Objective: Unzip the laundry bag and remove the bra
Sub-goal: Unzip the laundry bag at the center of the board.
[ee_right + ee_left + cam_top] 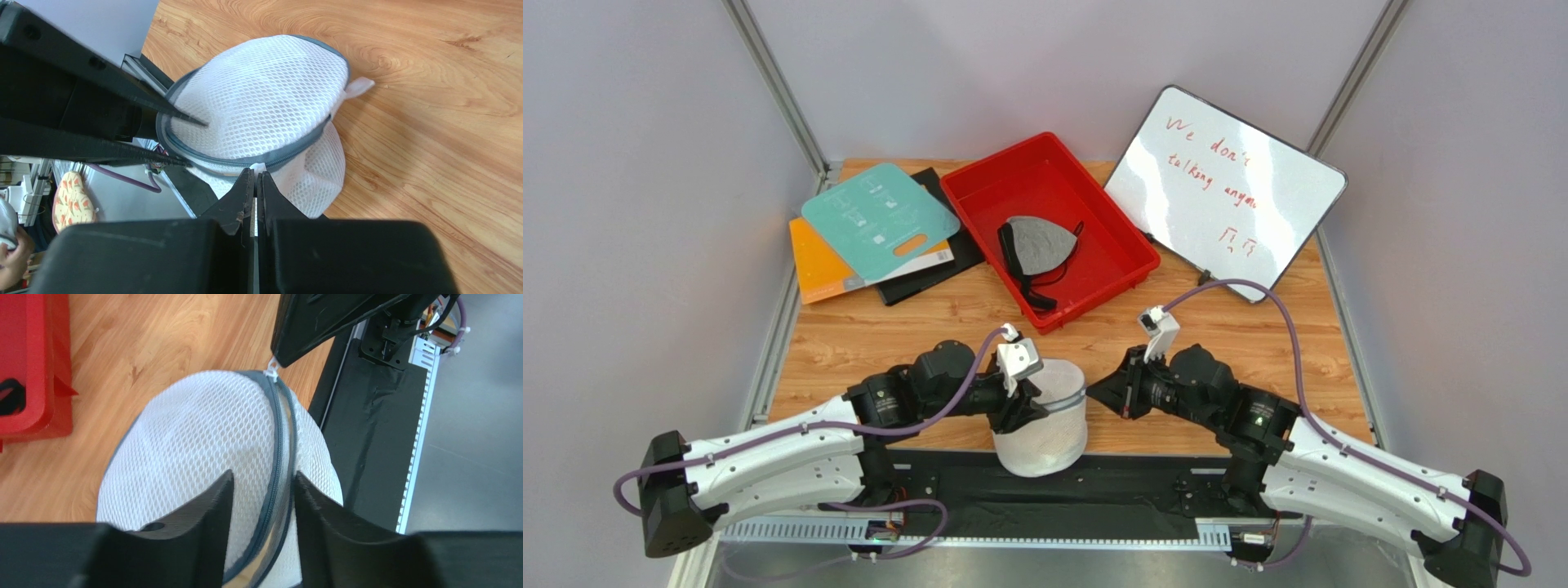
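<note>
The laundry bag (1044, 431), a white mesh dome with a grey zipper band, sits at the table's near edge between both arms. My left gripper (264, 479) is open over it, one finger (209, 508) on the mesh and the other just past the zipper band (279, 447). My right gripper (255, 174) is shut on the white zipper pull (256, 166) at the bag's (264, 98) rim; in the left wrist view its tip (277, 355) meets the pull (272, 369). A beige sliver (270, 563) shows in the zipper gap; the bra is otherwise hidden.
A red tray (1112, 208) behind the bag holds a grey bra with black straps (1038, 245). A whiteboard (1222, 184) leans at the back right. Teal, orange and black folders (879, 221) lie at the back left. A black mat (1112, 484) lines the near edge.
</note>
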You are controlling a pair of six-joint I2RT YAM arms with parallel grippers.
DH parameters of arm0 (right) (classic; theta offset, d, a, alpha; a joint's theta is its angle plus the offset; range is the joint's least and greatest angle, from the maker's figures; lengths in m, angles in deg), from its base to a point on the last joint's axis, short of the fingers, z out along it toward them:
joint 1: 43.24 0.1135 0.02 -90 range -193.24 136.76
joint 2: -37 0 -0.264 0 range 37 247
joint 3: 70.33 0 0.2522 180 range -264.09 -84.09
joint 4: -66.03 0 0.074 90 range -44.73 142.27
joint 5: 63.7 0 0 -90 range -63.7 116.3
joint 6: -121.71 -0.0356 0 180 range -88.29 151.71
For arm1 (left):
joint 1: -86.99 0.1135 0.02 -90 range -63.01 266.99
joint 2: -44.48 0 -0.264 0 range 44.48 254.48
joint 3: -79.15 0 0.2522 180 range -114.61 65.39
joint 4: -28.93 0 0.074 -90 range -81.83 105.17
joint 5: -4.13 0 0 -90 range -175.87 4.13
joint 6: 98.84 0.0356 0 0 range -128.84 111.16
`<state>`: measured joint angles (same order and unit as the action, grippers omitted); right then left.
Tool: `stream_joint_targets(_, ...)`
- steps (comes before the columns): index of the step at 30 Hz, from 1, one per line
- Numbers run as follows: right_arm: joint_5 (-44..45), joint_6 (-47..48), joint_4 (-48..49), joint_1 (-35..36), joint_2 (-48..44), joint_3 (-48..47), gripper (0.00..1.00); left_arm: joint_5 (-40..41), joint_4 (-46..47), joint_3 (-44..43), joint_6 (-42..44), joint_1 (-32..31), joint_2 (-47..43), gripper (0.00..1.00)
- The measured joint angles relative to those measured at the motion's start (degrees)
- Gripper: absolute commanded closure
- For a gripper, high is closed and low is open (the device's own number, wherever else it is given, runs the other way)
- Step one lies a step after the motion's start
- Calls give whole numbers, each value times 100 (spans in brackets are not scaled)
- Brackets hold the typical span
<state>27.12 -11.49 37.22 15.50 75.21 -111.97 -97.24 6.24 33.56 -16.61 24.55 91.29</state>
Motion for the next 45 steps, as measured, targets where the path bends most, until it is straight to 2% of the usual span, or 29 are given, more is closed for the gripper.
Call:
stream_joint_targets(5,15,107,-39,142,146,-136,100,76,-114,13,-48,4,-35,35)
stream_joint_targets(6,15,111,-28,214,195,-151,100,76,-109,13,-48,4,-17,28)
stream_joint_targets(12,35,109,131,791,516,-186,100,-26,-33,-44,-72,4,275,28)
stream_joint_targets(18,190,109,212,1084,660,-284,100,-83,122,-133,-94,7,494,27)
stream_joint_targets(31,393,114,203,1176,713,-365,100,-308,472,-136,-271,4,636,27)
stream_joint_targets(45,479,111,208,1176,713,-365,100,-297,509,-118,-413,-9,378,25)
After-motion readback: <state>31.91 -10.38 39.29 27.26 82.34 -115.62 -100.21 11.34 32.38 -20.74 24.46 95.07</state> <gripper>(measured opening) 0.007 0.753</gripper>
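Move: The zipper pull, already in the right hand's shut fingers, lies about 7 cm to the right of the left hand and 3 cm ahead, roughly 1 cm lower. The laundry bag's middle is some 7 cm left of the right hand, 5 cm back and 6 cm below. The red tray's middle stands about 24 cm ahead of the right hand, 6 cm to its left and 12 cm lower. Right hand carries the zipper pull about 4.5 cm back-left; left fingers open wider, shifting 2 cm right towards it. ##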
